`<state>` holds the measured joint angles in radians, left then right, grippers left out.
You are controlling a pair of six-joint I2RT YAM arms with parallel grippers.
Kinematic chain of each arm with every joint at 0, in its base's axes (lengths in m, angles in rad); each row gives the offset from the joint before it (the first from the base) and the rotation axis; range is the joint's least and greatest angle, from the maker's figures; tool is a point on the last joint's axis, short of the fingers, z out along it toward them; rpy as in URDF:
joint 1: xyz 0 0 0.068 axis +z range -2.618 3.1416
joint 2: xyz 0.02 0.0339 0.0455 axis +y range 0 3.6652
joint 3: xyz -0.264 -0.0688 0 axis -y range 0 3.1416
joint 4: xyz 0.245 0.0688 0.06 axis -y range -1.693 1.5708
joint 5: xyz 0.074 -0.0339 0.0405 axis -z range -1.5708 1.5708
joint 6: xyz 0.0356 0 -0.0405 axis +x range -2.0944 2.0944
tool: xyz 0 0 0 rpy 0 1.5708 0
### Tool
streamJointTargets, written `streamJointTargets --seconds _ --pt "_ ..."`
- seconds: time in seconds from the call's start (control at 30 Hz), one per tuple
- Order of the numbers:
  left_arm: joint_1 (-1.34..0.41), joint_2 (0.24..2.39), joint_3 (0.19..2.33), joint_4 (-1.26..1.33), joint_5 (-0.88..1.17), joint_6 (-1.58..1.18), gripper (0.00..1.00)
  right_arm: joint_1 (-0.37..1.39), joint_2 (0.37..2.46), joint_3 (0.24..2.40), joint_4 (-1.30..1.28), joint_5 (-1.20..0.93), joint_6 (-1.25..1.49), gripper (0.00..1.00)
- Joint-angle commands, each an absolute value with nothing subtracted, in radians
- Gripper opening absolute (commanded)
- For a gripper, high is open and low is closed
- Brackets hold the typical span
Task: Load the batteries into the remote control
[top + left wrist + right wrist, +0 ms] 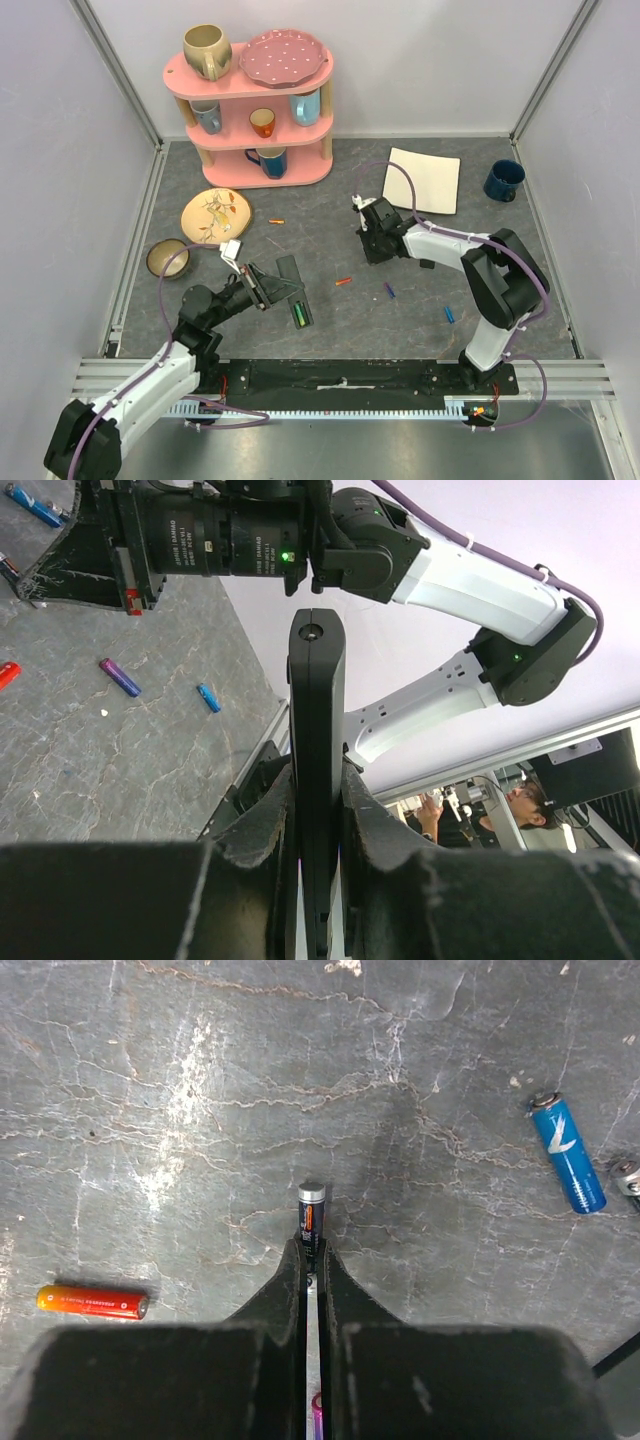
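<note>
My left gripper (268, 288) is shut on the slim black remote control (292, 285) and holds it high over the mat. In the left wrist view the remote (316, 730) stands edge-on between my fingers. A green battery (298, 316) shows in its near end. My right gripper (372, 248) is shut just over a dark battery with an orange label (312, 1218), which lies on the mat. Loose batteries lie on the mat: orange (277, 220), red (343, 282), purple (390, 291) and blue (450, 313). The right wrist view shows a red-orange one (92, 1302) and a blue one (567, 1152).
A pink shelf (250, 95) with mugs and a plate stands at the back. A floral plate (215, 212) and a bowl (166, 258) lie at the left. A white napkin (422, 180) and a blue mug (503, 180) are at the back right.
</note>
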<state>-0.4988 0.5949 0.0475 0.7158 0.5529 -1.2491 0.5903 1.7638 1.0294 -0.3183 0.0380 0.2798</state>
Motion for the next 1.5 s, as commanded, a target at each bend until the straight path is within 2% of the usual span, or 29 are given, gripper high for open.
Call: streamJointTargets --seconds 0.0,0.2,0.4,0.63,0.8,0.93,1.1,1.47 --pt "-0.492 0.623 -0.005 0.807 0.56 -1.267 0.02 0.591 1.726 0.968 -0.308 0.003 0.351 0.0" --pt "-0.494 0.698 0.032 0.891 0.522 -1.279 0.02 0.594 1.462 0.893 -0.287 -0.049 0.414 0.0" --pt "-0.494 0.846 0.06 1.044 0.471 -1.296 0.02 0.606 1.24 0.916 -0.443 -0.087 0.394 0.0" --pt "-0.5 1.04 0.1 1.261 0.451 -1.348 0.02 0.757 1.082 0.994 -0.601 -0.071 0.408 0.0" --pt "-0.528 1.095 0.117 1.292 0.414 -1.336 0.02 0.876 1.098 1.093 -0.681 -0.067 0.454 0.0" --pt "-0.555 1.144 0.129 1.316 0.394 -1.325 0.02 0.951 1.123 1.112 -0.635 -0.106 0.532 0.0" --pt "-0.577 1.198 0.115 1.382 0.357 -1.331 0.02 1.0 1.199 1.163 -0.623 -0.127 0.59 0.0" --pt "-0.586 1.19 0.089 1.361 0.311 -1.33 0.02 1.045 1.318 1.218 -0.638 -0.138 0.632 0.0"
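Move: Behind and well above the right hand, which already pinches the black battery at the table, the remote's battery well lies about 21 cm back, 17 cm to its left and 16 cm up. The red battery lies some 5 cm back and 7 cm left of that hand, the blue one about 8 cm ahead and 7 cm right, the purple one about 8 cm back and 7 cm right. From the left hand, the black battery is about 15 cm ahead, 21 cm right and 17 cm below. Lifting the black battery off the table, the right hand swings up and back to the remote, ending some 18 cm higher, 17 cm back and 11 cm left after sinking a little at the end; its left side rolls up about 25 degrees and it turns counter-clockwise, grip kept. The left hand brings the held remote about 5 cm forward and slightly right to meet it. ##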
